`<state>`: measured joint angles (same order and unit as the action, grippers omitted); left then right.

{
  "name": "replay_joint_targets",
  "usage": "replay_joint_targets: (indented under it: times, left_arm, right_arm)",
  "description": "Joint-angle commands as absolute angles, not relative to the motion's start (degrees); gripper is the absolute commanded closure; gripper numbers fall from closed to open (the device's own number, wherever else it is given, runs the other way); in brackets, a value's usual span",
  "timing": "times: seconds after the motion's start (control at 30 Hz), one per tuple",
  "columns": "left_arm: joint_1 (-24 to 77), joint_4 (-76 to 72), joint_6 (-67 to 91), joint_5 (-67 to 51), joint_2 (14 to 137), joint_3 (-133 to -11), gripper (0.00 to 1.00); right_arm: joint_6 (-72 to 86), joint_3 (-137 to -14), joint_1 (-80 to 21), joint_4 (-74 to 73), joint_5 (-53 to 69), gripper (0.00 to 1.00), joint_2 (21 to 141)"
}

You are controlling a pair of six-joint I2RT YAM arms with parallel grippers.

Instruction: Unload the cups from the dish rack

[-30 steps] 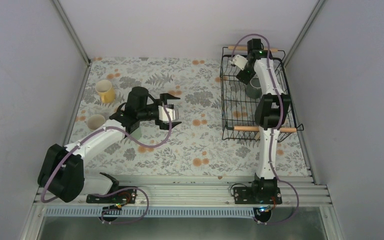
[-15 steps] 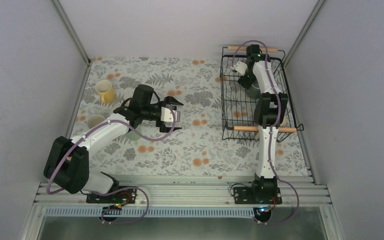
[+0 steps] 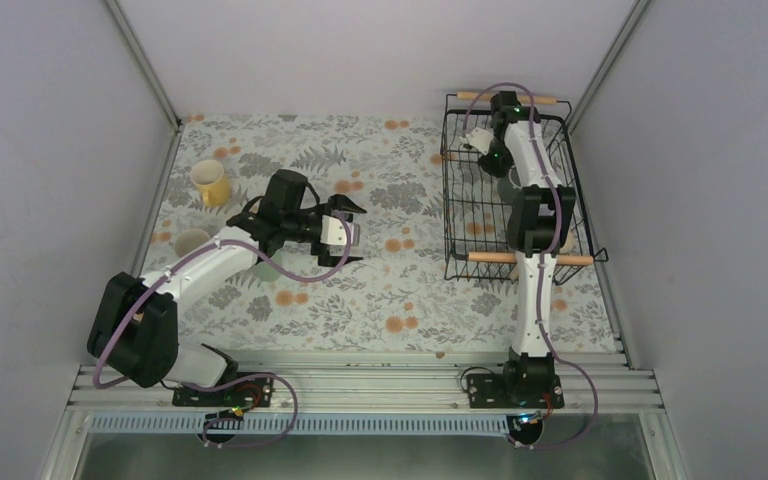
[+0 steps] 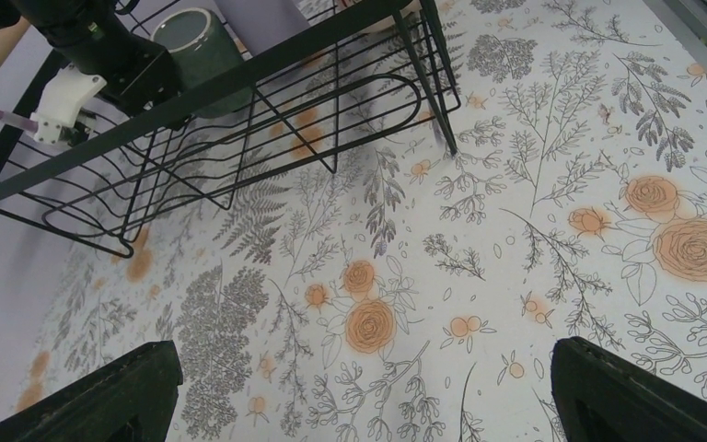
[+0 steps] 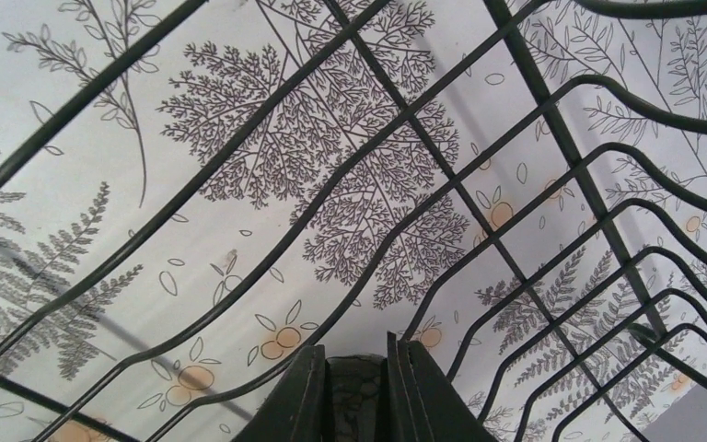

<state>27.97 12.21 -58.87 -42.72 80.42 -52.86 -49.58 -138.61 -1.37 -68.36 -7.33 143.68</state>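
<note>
The black wire dish rack [image 3: 560, 190] stands at the far right and shows in the left wrist view [image 4: 239, 87]. A dark green mug [image 4: 193, 41] stands upright in it. My right gripper [image 3: 495, 160] reaches down inside the rack beside that mug. In the right wrist view its fingers [image 5: 318, 396] pinch a dark mottled piece [image 5: 357, 405], seemingly part of the dark green mug. My left gripper [image 3: 353, 232] is open and empty above the floral cloth, its fingertips [image 4: 101, 396] wide apart. A yellow mug [image 3: 208, 182] and a beige mug [image 3: 192, 243] stand at the far left.
The rack's wooden rod handles [image 3: 530, 258] lie across its near and far ends. Its wire dividers [image 5: 405, 120] run close around my right fingers. Grey walls close in the table on three sides. A metal rail [image 3: 360, 385] runs along the near edge.
My left arm has swung a little toward the rack with its gripper open. My right gripper has shifted toward the far end of the rack, down by the dark green mug.
</note>
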Motion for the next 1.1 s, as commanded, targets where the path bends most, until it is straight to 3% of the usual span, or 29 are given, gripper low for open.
replay_joint_targets:
  times: [0.0,0.2,0.6,1.07]
  left_arm:
    - [27.9,12.6,-60.0,-45.1,79.9,-54.4,0.00]
    - [28.3,10.7,-59.5,-45.0,79.8,-54.4,0.00]
    - [32.7,-21.5,-48.5,-31.7,83.1,-52.6,0.00]
    - [33.6,-48.2,-44.1,-21.4,95.5,-57.7,0.00]
  right_arm:
    - [-48.0,-138.6,-1.0,-70.8,-4.2,0.97,140.3]
    - [-47.3,-139.5,-1.8,-71.6,0.8,0.97,133.8]
    - [-42.5,-139.0,-2.2,-73.4,24.6,0.97,117.5]
    - [-40.2,-122.9,-2.7,-73.7,51.7,0.98,104.2]
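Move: The right hand already pinches the dark green cup's handle in the rack, with the cup's middle about 4 cm back and 3 cm right of the fingers. It is bound for the open left gripper, some 25 cm back, 35 cm left and 11 cm higher; the rack's left rail is straight left, about 13 cm off, and the purple cup 10 cm back and 8 cm right. From the left hand, the green cup lies about 21 cm ahead, 38 cm right and 12 cm lower. Keeping its pinch on the green cup's handle, the right hand lifts the upside-down cup about 25 cm out of the rack, then levels off and swings left and back towards the left gripper, about 13 cm each way, rolling its left side up some 45 degrees. After a short wait the left hand comes to meet the cup, about 10 cm up and 10 cm forward and half that to the right, its wide-open fingers tilting up from their downward slant. ##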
